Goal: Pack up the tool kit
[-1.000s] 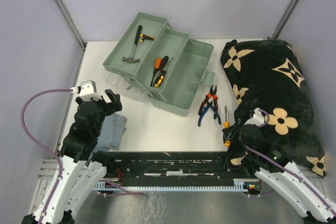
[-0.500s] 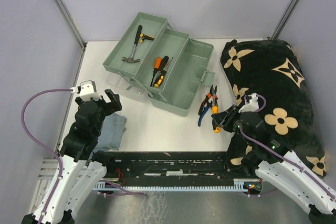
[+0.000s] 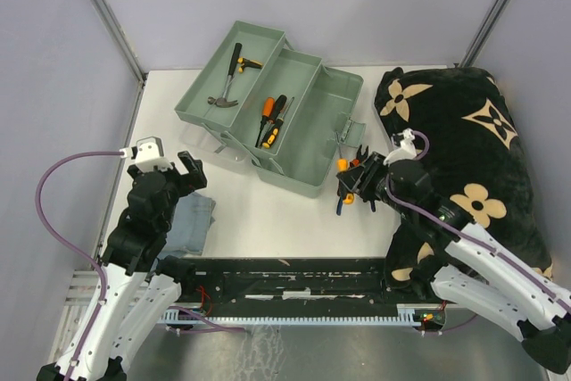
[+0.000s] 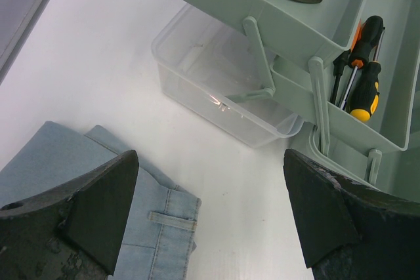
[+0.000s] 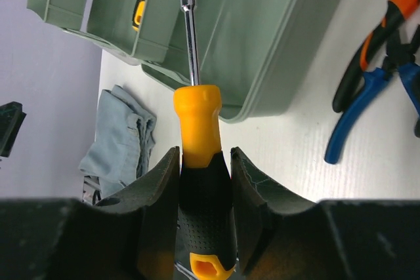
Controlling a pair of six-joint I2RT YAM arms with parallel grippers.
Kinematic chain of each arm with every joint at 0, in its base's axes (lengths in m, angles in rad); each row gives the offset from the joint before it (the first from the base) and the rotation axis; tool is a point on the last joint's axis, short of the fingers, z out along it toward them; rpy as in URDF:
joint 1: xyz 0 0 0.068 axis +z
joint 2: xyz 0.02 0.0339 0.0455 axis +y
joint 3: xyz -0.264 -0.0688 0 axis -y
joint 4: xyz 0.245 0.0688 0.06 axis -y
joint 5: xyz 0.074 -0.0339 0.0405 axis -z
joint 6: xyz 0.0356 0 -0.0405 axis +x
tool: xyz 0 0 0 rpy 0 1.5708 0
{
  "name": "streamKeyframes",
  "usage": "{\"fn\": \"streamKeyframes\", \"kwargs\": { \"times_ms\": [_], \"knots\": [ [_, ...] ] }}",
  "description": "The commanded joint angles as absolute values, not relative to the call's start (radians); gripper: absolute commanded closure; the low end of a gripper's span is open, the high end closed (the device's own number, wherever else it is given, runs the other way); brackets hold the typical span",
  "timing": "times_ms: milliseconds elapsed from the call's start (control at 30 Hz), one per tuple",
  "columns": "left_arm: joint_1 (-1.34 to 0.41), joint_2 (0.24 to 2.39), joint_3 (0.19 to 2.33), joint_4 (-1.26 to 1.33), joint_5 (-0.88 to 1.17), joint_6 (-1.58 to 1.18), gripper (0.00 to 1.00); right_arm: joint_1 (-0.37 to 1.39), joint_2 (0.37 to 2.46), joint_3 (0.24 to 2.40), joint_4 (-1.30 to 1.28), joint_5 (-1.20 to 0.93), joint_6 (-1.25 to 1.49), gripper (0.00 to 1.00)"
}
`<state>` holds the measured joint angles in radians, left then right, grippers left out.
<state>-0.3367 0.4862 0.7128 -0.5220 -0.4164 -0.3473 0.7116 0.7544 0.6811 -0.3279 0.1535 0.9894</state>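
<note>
The pale green toolbox [image 3: 308, 136] lies open, its trays fanned out. A hammer [image 3: 227, 79] rests in the far tray and screwdrivers [image 3: 271, 119] in the middle one. My right gripper [image 3: 355, 178] is shut on an orange and black screwdriver [image 5: 195, 119] by its handle. The shaft points over the rim of the toolbox [image 5: 275, 37] into its deep compartment. Pliers [image 5: 348, 122] lie on the table to the right of the screwdriver. My left gripper [image 3: 183, 169] hangs open above the table near a folded denim cloth [image 3: 192, 220], holding nothing.
A black blanket with beige flowers [image 3: 468, 153] covers the right side of the table. A translucent plastic box juts out by the left gripper [image 4: 210, 195], with the denim cloth [image 4: 98, 227] beneath its left finger. Grey walls close in on the left and at the back.
My right gripper has carried the screwdriver up and to the left, from the table's near right to the toolbox's front rim above the pliers. The left arm has stayed still.
</note>
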Motion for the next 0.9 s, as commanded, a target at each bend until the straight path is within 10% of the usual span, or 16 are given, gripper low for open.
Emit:
{"fn": "streamKeyframes", "kwargs": {
  "times_ms": [0,867],
  "knots": [
    [-0.331,0.487,0.707,-0.478,-0.422,-0.368,0.03,0.712,0.876,0.807,-0.19,0.106,0.976,0.98],
    [-0.328,0.499,0.707,-0.47,-0.41,-0.365,0.03,0.778,1.753,1.576,-0.291,0.497,1.034,0.97]
  ]
}}
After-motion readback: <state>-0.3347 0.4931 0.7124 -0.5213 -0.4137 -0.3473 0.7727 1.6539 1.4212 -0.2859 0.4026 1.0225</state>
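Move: Ahead and to the left of the right hand, which already holds the yellow-black screwdriver, lies the middle tray of the tool box, about 17 cm forward, 14 cm left and 6 cm lower. The screwdrivers already in that tray lie some 16 cm forward and 17 cm left; the deep compartment is about 15 cm forward and 6 cm left. The pliers rest on the table roughly 3 cm ahead and 4 cm to the right. From the left hand, the middle tray is about 15 cm ahead and 21 cm to the right. Carrying the screwdriver in an unchanged grip, the right hand travels about 16 cm forward and 12 cm left, from beside the pliers over the deep compartment to above the middle tray. It goes evenly forward and left at first, then speeds up mostly forward at nearly constant height, while the wrist turns some 10 degrees clockwise with a slight roll. ##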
